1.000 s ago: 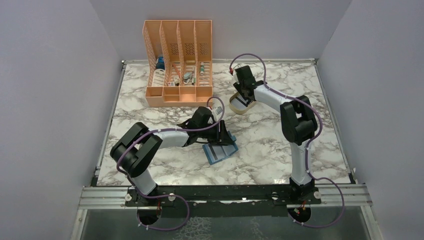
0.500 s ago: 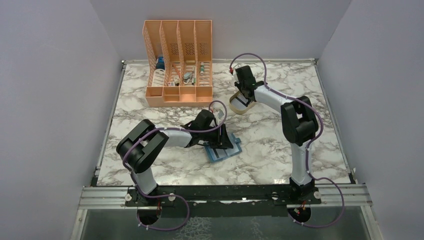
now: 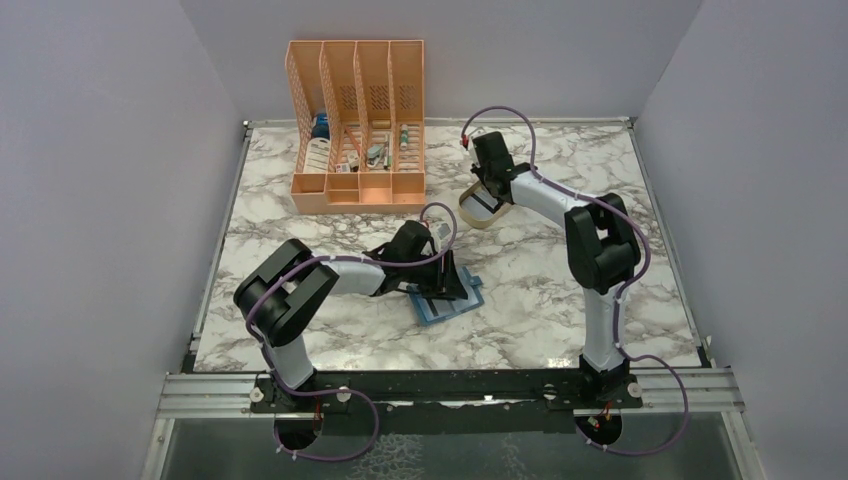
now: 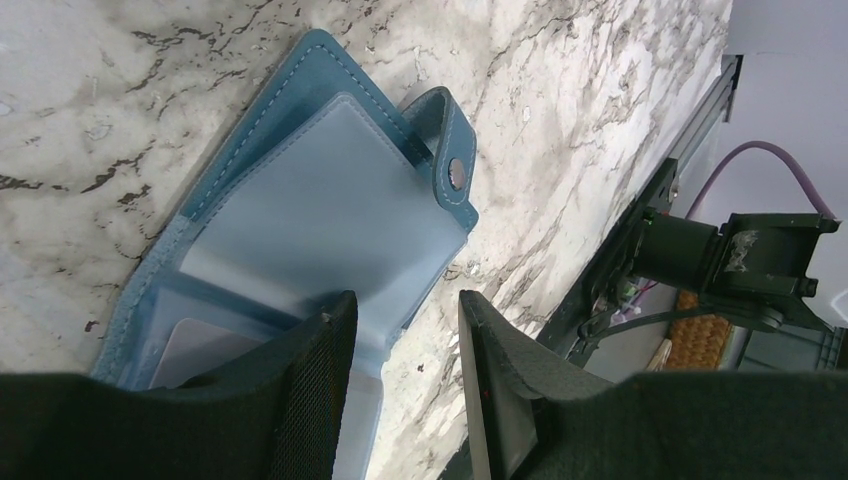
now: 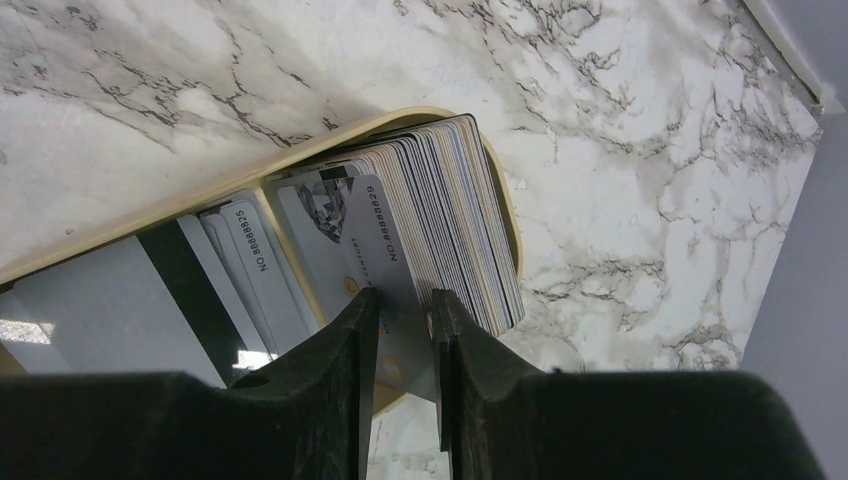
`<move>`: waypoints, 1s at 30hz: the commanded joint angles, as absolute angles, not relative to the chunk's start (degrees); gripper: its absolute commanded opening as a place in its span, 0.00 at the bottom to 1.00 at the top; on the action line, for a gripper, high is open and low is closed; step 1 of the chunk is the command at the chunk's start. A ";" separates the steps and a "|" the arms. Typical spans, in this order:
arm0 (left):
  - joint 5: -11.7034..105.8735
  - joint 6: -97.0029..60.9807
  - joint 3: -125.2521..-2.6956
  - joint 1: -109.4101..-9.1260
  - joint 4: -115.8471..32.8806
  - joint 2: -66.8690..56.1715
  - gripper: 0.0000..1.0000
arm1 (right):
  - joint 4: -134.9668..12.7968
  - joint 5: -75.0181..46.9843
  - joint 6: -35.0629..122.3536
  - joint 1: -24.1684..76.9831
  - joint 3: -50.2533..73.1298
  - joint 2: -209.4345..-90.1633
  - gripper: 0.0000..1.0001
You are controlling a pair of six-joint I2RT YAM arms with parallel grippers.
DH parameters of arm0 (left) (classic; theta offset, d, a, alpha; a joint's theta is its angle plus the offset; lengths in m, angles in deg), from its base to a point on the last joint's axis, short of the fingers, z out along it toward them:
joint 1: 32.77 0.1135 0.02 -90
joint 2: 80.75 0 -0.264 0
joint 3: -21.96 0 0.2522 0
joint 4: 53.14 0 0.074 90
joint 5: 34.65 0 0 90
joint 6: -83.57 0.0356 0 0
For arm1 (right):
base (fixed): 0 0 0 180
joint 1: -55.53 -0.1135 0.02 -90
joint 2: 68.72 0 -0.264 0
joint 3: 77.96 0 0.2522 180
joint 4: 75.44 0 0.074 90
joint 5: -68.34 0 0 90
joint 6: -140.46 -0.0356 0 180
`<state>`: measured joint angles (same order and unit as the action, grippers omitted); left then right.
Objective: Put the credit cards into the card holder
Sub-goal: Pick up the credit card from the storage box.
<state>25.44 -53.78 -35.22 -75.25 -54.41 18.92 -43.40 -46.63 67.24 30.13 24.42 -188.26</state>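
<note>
The teal card holder (image 3: 452, 304) lies open on the marble, its pale slots (image 4: 320, 200) and stud tab (image 4: 456, 173) facing up. My left gripper (image 3: 443, 283) (image 4: 405, 298) is low at its edge and open: one finger rests over the slot side, and bare marble shows between the jaws. Far right, the credit cards (image 5: 455, 200) stand packed on edge in the beige oval tray (image 3: 466, 213) (image 5: 300, 150). My right gripper (image 3: 487, 197) (image 5: 403, 297) straddles one grey leaning card (image 5: 385, 255), jaws narrow with a gap showing. A striped card (image 5: 120, 290) lies flat beside it.
An orange slotted file rack (image 3: 357, 130) with small items stands at the back left. Grey walls enclose the table on three sides. The black rail and arm bases (image 3: 450, 390) run along the near edge.
The right jaws have narrowed around the grey card in the tray. The left arm lowered slightly and settled over the card holder, jaws unchanged.
</note>
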 commanded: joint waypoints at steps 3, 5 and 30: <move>27.45 -52.31 -34.07 -76.03 -54.06 18.10 0.45 | -43.42 -48.06 66.56 31.00 23.61 -185.03 0.22; 27.84 -52.23 -33.65 -76.23 -53.78 17.75 0.45 | -43.25 -47.58 66.26 31.01 23.68 -184.53 0.21; 31.09 -56.41 -33.30 -76.86 -49.43 8.20 0.45 | -33.96 -27.60 49.92 30.98 15.64 -167.01 0.01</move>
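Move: The credit card that the right fingers already straddle at the front of the upright stack has its middle about 1 cm ahead, 1 cm left and 2 cm below. The rest of the stack is some 3 cm ahead and 2 cm right, and the loose cards lie about 4 cm back and 4 cm left, 4 cm down. From the left hand, the card holder's middle is roughly 2 cm forward, 2 cm left and 3 cm below; that credit card is some 28 cm ahead and 10 cm right, about 1 cm higher. The front credit card is drawn up out of the storage box by the right hand, which rises almost straight at first while its fingers shut, then pulls back about 5 cm as it climbs on, rolling left side up some 15 degrees. At the card holder, the left hand, still half open, draws back 1 cm, then rises 2 cm, easing left. ##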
